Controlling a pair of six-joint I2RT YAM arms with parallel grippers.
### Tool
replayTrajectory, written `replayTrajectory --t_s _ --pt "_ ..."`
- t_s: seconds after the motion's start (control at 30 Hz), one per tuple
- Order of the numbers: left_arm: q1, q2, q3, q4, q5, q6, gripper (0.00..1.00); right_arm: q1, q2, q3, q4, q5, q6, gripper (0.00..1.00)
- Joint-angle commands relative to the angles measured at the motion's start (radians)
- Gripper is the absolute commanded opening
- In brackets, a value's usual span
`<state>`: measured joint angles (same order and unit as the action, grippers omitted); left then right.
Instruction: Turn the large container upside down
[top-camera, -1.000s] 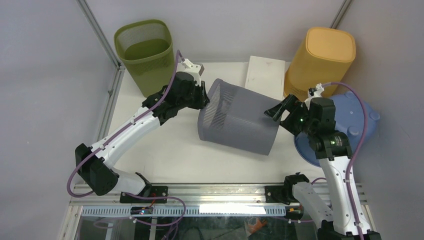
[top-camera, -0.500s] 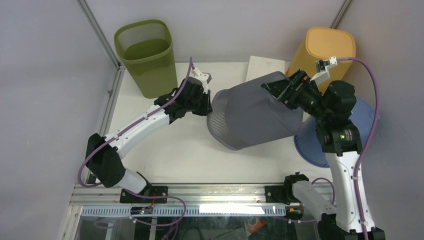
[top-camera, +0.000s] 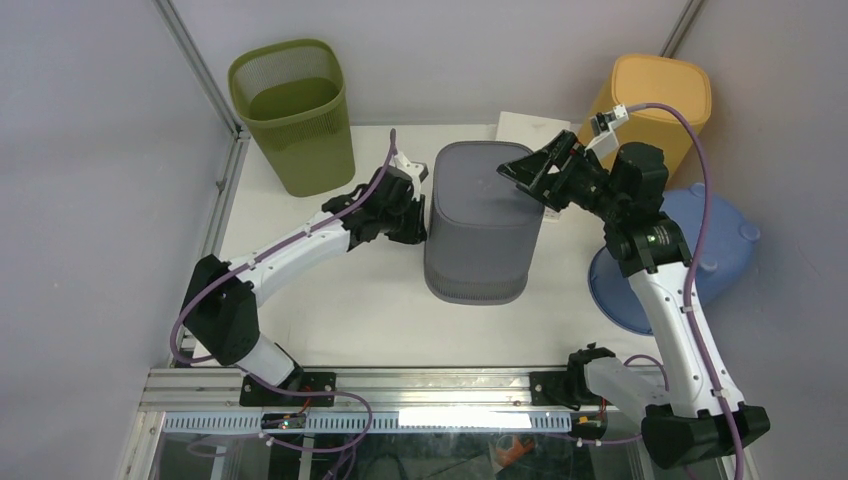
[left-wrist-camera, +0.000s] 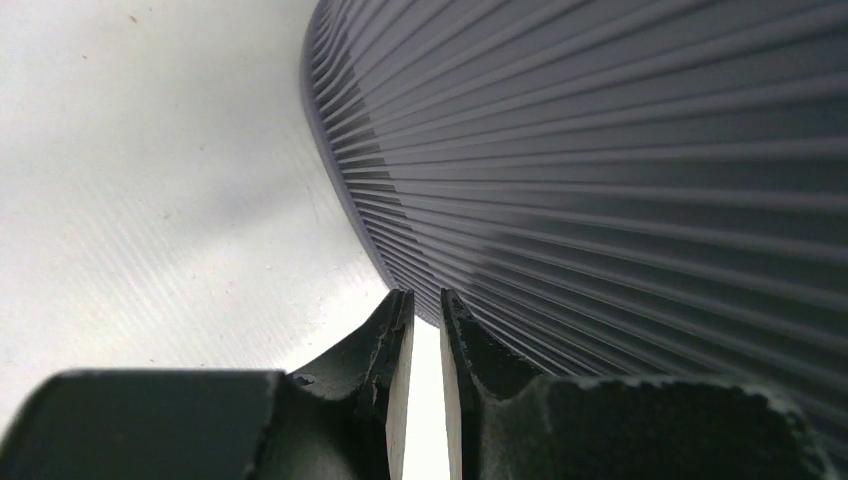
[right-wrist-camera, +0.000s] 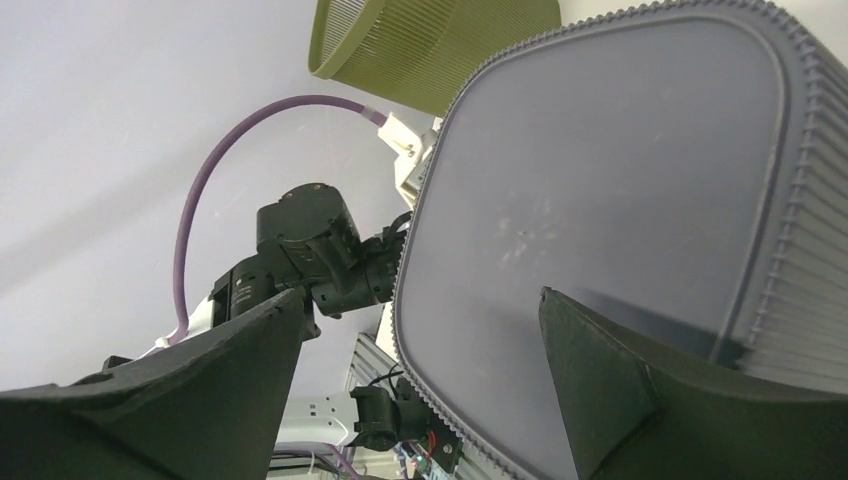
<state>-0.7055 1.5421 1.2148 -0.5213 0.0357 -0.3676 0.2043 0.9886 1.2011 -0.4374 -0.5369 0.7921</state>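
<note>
The large container (top-camera: 478, 240) is a grey ribbed bin that stands with its flat base up and its rim down on the white table (top-camera: 330, 300). My left gripper (top-camera: 420, 215) is at the bin's left side, low by the rim. In the left wrist view the ribbed wall (left-wrist-camera: 620, 150) fills the right, and the left gripper (left-wrist-camera: 422, 295) is nearly shut on nothing beside it with only a thin slit between its fingers. My right gripper (top-camera: 528, 180) hovers open over the right edge of the base. In the right wrist view the right gripper (right-wrist-camera: 420, 300) spans the base (right-wrist-camera: 600, 190) without touching it.
A green mesh bin (top-camera: 290, 110) stands at the back left. A yellow container (top-camera: 645, 110) stands upside down at the back right, with a white box (top-camera: 530, 140) beside it. A blue basin (top-camera: 710, 260) lies at the right edge, behind my right arm.
The grey bin went from lying on its side, through a raised tilt, to base up on the table. The right arm swung back and inward with it; the right gripper rose above its base.
</note>
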Motion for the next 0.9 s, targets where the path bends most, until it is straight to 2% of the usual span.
replayTrajectory --t_s 0.0,0.2,0.4,0.57,0.77,0.87 --pt "-0.012 0.006 -0.011 0.075 0.043 -0.029 0.18 0.007 -0.026 0.038 0.029 -0.009 -0.033 0.91" --pt "-0.011 0.032 -0.009 0.092 0.053 -0.031 0.18 0.007 -0.056 0.099 -0.135 0.11 -0.15 0.91" --pt "-0.031 0.105 0.06 0.103 0.07 -0.009 0.18 0.008 -0.084 0.203 -0.358 0.36 -0.313 0.92" --pt "-0.094 0.181 0.146 0.105 0.073 0.019 0.19 0.008 -0.103 0.261 -0.458 0.513 -0.371 0.93" --pt "-0.227 0.341 0.344 0.108 0.075 -0.008 0.21 0.009 -0.106 0.273 -0.465 0.548 -0.37 0.94" --pt "-0.239 0.375 0.409 0.105 0.122 -0.011 0.24 0.007 -0.101 0.277 -0.465 0.535 -0.362 0.94"
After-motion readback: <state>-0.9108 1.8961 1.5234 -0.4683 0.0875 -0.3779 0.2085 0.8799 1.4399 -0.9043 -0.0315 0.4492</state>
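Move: The upturned grey container stands right beside the left hand, its middle about 12 cm to the right, 3 cm ahead and roughly level with it. From the right hand, above its top, that middle is some 5 cm left, 4 cm ahead and 22 cm below. The white basket lies about 21 cm beyond and 13 cm right of the grey container's middle; the blue container is roughly 32 cm right of the right hand and 2 cm ahead, 25 cm below. With its nearly shut fingers against the left wall, the left hand pushes the grey container along the table to the right, towards the blue one: it sinks some 3 cm, then sweeps right about 13 cm with gathering speed, turning slightly clockwise. The open right hand draws right about 10 cm and a little back over the top, turning clockwise and rolling its left side down, some 35 degrees in all. ##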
